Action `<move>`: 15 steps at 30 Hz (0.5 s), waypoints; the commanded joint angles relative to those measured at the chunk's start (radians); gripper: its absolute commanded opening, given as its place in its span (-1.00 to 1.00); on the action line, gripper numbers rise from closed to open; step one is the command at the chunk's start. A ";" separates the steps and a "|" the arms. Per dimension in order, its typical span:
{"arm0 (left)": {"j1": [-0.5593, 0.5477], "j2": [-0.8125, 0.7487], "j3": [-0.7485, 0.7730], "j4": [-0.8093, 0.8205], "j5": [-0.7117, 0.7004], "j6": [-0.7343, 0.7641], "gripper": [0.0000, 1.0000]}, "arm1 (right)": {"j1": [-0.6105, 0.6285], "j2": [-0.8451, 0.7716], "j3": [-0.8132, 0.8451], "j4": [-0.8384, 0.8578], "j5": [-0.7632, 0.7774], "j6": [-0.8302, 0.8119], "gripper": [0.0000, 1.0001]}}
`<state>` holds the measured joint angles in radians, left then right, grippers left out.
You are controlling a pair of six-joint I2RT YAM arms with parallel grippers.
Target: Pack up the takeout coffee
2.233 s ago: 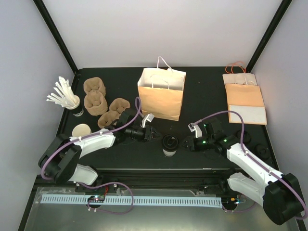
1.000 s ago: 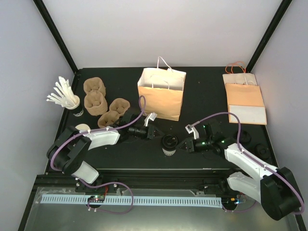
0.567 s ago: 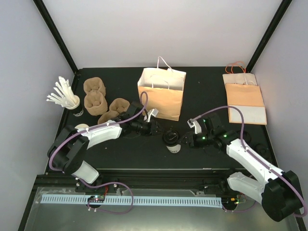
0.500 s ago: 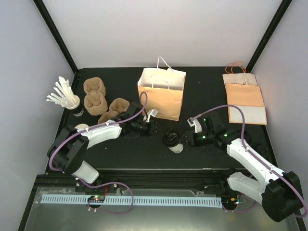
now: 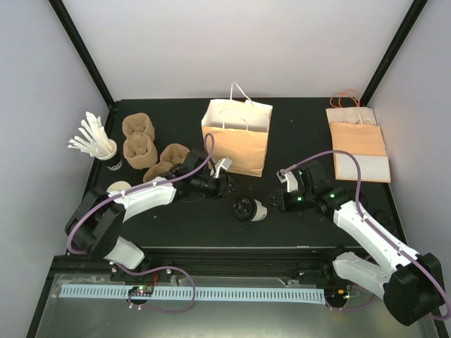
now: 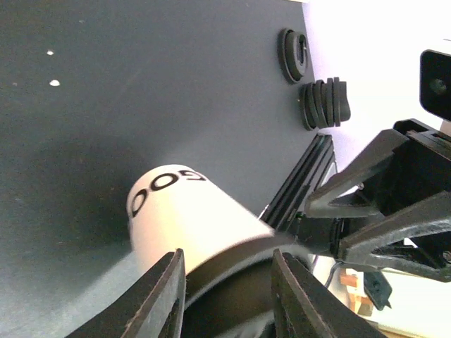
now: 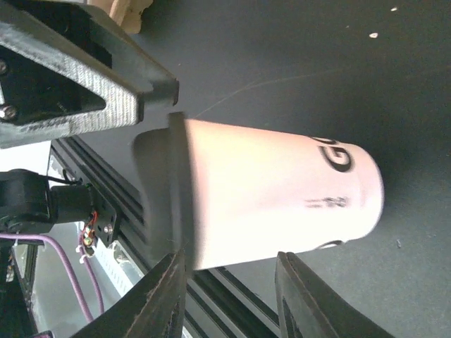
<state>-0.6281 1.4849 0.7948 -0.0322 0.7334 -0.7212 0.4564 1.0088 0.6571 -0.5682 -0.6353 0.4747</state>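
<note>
The takeout coffee (image 5: 248, 209), a white paper cup with a black lid, is tipping over on the black table, lid toward the left. My left gripper (image 5: 229, 190) stands open just up-left of it. In the left wrist view the blurred lid end of the cup (image 6: 190, 218) sits right ahead of the left gripper (image 6: 227, 292). My right gripper (image 5: 271, 203) is open at the cup's right. In the right wrist view the cup (image 7: 275, 204) is just beyond the right gripper (image 7: 232, 296). The brown paper bag (image 5: 235, 141) stands upright and open behind the cup.
A flat folded bag (image 5: 359, 149) lies at the back right. Brown pulp cup carriers (image 5: 144, 148), a cup of white stirrers (image 5: 106, 151) and a lidless white cup (image 5: 118, 190) are on the left. Black lids (image 6: 324, 102) sit near the right arm. The table's front rail (image 5: 232, 250) is close below the cup.
The coffee stood upright between the two grippers. Both closed in on it, it tilted, and now it is tipping over. Both pairs of jaws have spread wider.
</note>
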 commanded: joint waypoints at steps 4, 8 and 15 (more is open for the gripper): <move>-0.046 0.061 0.004 0.114 0.043 -0.058 -0.25 | -0.016 0.043 -0.041 0.049 0.023 -0.021 -0.25; -0.054 0.079 0.001 0.131 0.037 -0.062 -0.25 | -0.016 0.061 -0.060 0.072 0.002 -0.060 0.02; -0.033 -0.101 0.026 -0.177 -0.176 0.116 0.43 | 0.052 0.041 -0.052 0.051 0.084 -0.037 0.65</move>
<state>-0.6685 1.5135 0.7925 -0.0090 0.6968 -0.7212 0.4614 1.0645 0.5869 -0.5232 -0.6231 0.4126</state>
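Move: The lidded coffee cup is already tipped over between my hands, lid end towards my left: its middle is about 6 cm back, 6 cm right and 6 cm below my left hand, and roughly 7 cm left, 2 cm back and 7 cm below my right hand. From my left hand the paper bag stands some 14 cm ahead, 1 cm right, and the nearest cup carrier about 24 cm left, 8 cm ahead and low on the table. I don't close on the toppling cup. I sink my right hand about 3.5 cm almost straight down and spread its fingers wide, while my left hand dips about 1 cm and shifts some 2 cm right and a little back, then eases halfway back left as its fingers open further. ##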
